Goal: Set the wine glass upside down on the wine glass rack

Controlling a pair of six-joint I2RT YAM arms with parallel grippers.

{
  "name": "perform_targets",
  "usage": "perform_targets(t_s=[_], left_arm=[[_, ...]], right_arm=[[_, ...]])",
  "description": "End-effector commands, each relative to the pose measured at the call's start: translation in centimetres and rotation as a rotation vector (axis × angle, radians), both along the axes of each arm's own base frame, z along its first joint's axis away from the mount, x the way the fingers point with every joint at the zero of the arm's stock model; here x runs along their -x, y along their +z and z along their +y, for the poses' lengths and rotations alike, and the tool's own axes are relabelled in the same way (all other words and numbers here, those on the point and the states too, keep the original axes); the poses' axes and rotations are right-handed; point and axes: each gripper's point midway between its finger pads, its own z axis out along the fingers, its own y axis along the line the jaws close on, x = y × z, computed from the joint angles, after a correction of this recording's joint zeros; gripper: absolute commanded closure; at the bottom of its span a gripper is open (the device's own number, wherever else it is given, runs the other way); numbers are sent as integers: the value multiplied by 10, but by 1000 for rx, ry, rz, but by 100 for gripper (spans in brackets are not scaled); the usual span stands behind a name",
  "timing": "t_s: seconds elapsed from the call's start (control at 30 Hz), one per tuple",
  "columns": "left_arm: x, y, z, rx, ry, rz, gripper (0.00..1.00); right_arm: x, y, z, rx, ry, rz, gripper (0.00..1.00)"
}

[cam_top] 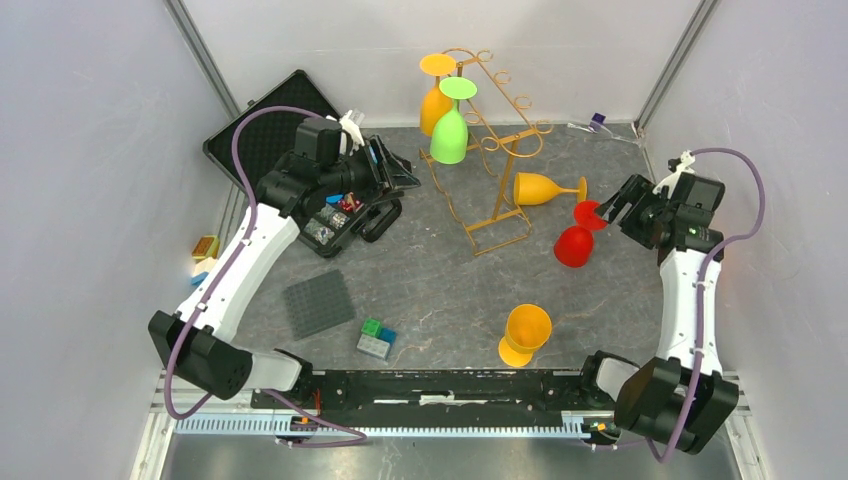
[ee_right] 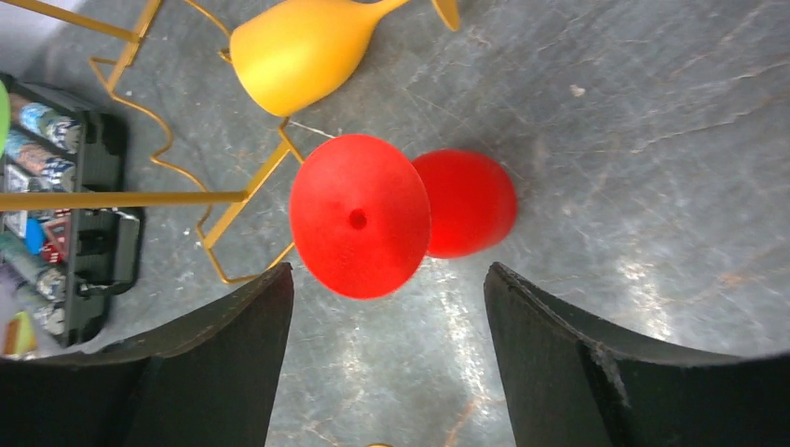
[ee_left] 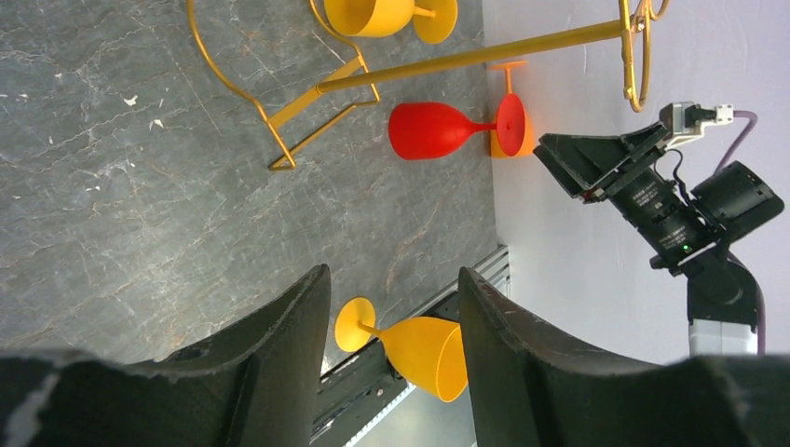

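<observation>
The gold wire wine glass rack (cam_top: 497, 150) stands at the middle back, with a green glass (cam_top: 450, 132) and an orange glass (cam_top: 434, 104) hanging upside down on it. A red wine glass (cam_top: 574, 245) stands upside down right of the rack's base. Its round foot (ee_right: 359, 216) faces my right gripper (ee_right: 387, 279), which is open just short of it, touching nothing. My left gripper (ee_left: 393, 289) is open and empty, raised over the left side of the table. It looks across at the red wine glass (ee_left: 433, 130).
A yellow-orange glass (cam_top: 545, 188) lies beside the rack's base, and another (cam_top: 525, 335) stands upright near the front edge. A black parts tray (cam_top: 335, 220) and an open black case (cam_top: 270, 130) sit under the left arm. A grey baseplate (cam_top: 318, 303) and green-blue bricks (cam_top: 377, 338) are front left.
</observation>
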Motion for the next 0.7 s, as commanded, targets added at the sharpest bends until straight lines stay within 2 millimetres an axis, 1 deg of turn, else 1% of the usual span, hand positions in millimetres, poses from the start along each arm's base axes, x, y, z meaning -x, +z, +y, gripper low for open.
perform_targets(t_s=[0.0, 0.1, 0.27, 0.4, 0.53, 0.67], left_arm=[[1, 16, 0, -22, -45, -64, 42], [1, 15, 0, -32, -52, -61, 42], [0, 13, 0, -37, -56, -61, 42], [0, 14, 0, -37, -53, -66, 42], [-1, 13, 2, -43, -48, -70, 42], [-1, 13, 2, -45, -43, -71, 42]], right_arm=[[-22, 7, 12, -140, 37, -98, 26], [-26, -2, 13, -171, 44, -88, 30], [-31, -14, 13, -204, 52, -79, 43], [-32, -27, 12, -217, 45, -64, 58], [-35, -31, 10, -228, 33, -63, 72], [-38, -27, 6, -216, 28, -71, 93]])
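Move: The upside-down red glass stands just ahead of the right hand, its middle about 4 cm forward, 4 cm left and some 11 cm below, with its foot uppermost. The lying yellow glass is about 14 cm beyond it and 6 cm farther left; the rack's near base bar is roughly 16 cm left and 4 cm forward of it. The red glass lies about 37 cm right, 2 cm forward and 21 cm below the left hand. The right hand eases forward and down about 3 cm each, drifting a little left, to the near right edge of the red glass's raised foot, rolling some 15 degrees so that its left side lifts. All the while its fingers close from wide open to nearly shut, ending with the foot's rim between the fingertips, and the descent stops with a slight lift at the very end. ##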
